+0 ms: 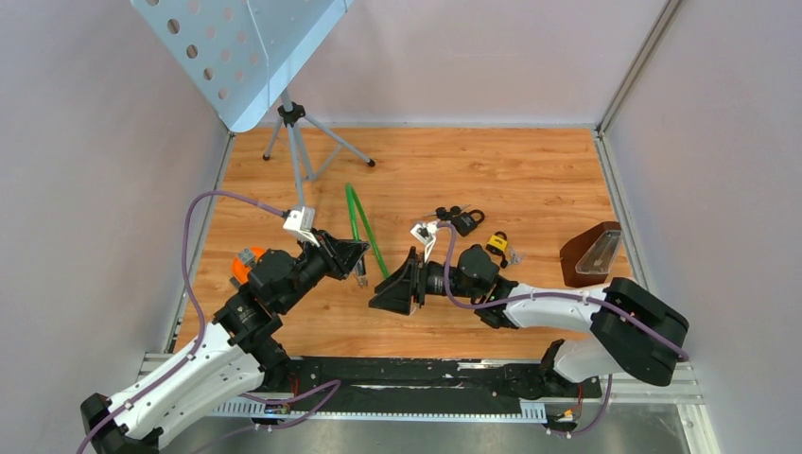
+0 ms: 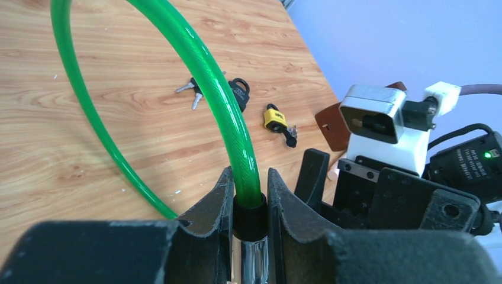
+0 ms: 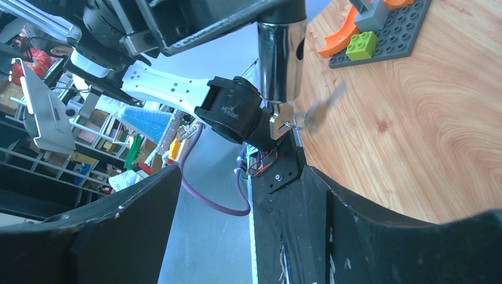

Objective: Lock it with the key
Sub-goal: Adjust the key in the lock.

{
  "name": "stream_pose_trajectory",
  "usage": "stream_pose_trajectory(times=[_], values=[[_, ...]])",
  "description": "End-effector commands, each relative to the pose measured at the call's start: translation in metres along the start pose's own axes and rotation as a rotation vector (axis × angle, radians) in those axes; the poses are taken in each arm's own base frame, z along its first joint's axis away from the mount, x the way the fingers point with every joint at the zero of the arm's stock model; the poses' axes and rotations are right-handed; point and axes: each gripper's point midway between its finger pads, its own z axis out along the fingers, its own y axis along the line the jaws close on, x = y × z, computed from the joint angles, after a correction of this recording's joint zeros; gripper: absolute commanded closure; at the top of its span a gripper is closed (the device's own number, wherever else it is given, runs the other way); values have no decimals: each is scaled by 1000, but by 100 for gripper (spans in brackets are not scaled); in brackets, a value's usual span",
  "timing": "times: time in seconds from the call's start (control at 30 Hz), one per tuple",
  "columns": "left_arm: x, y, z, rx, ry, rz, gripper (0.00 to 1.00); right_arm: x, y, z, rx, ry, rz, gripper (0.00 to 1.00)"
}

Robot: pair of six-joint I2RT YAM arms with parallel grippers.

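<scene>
A green cable lock (image 1: 364, 227) loops up from the table. My left gripper (image 1: 357, 260) is shut on its black collar and chrome barrel (image 2: 248, 207), holding the barrel upright over the table. In the right wrist view the chrome barrel (image 3: 281, 53) hangs from the left gripper with a key (image 3: 283, 118) stuck in its lower end. A second key (image 3: 322, 103) dangles beside it, blurred. My right gripper (image 1: 390, 288) is just right of the barrel and faces it. Its jaws (image 3: 240, 171) stand wide open, with nothing between them.
A black padlock with keys (image 1: 463, 220) and a yellow padlock (image 1: 497, 246) lie on the wooden table behind the right arm. A brown holder (image 1: 591, 253) is at the right edge. A tripod stand (image 1: 298, 142) is at the back left. A toy-brick plate (image 3: 379, 29) lies near the left arm.
</scene>
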Motion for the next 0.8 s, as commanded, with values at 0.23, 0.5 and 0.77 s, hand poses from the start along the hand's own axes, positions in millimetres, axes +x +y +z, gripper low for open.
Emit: stream_pose_trajectory(times=[0.23,0.5,0.77], values=[[-31,-14,-1,26,-96,13,100,-27,1,18,66,-55,-136,41],[-31,-16,-1,32,-92,-4,100,-46,-4,35,92,-104,-166,54],[-38,-19,-2,31,-108,-7,100,-32,-14,39,103,-81,-148,60]])
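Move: The key hangs from the lower end of the lock, about 4 cm ahead of my open right hand, some 5 cm to its left and roughly level. The lock's metal cylinder stands right above the key, about 4 cm higher. My left fingertips, clamping its upper end, are some 7 cm above the key. From my left hand the key is about 7 cm straight down and a centimetre back. I bring my right hand back in to the key with the fingers pointing left, going about 3.5 cm forward and 3 cm left, with a small rise on the way that sinks out again. The wrist turns some 10 degrees, partly clockwise, and the wide-open fingers draw in to a bit over half that gap around the key's head, not yet pinching. My left hand stays put, still gripping the lock upright. ##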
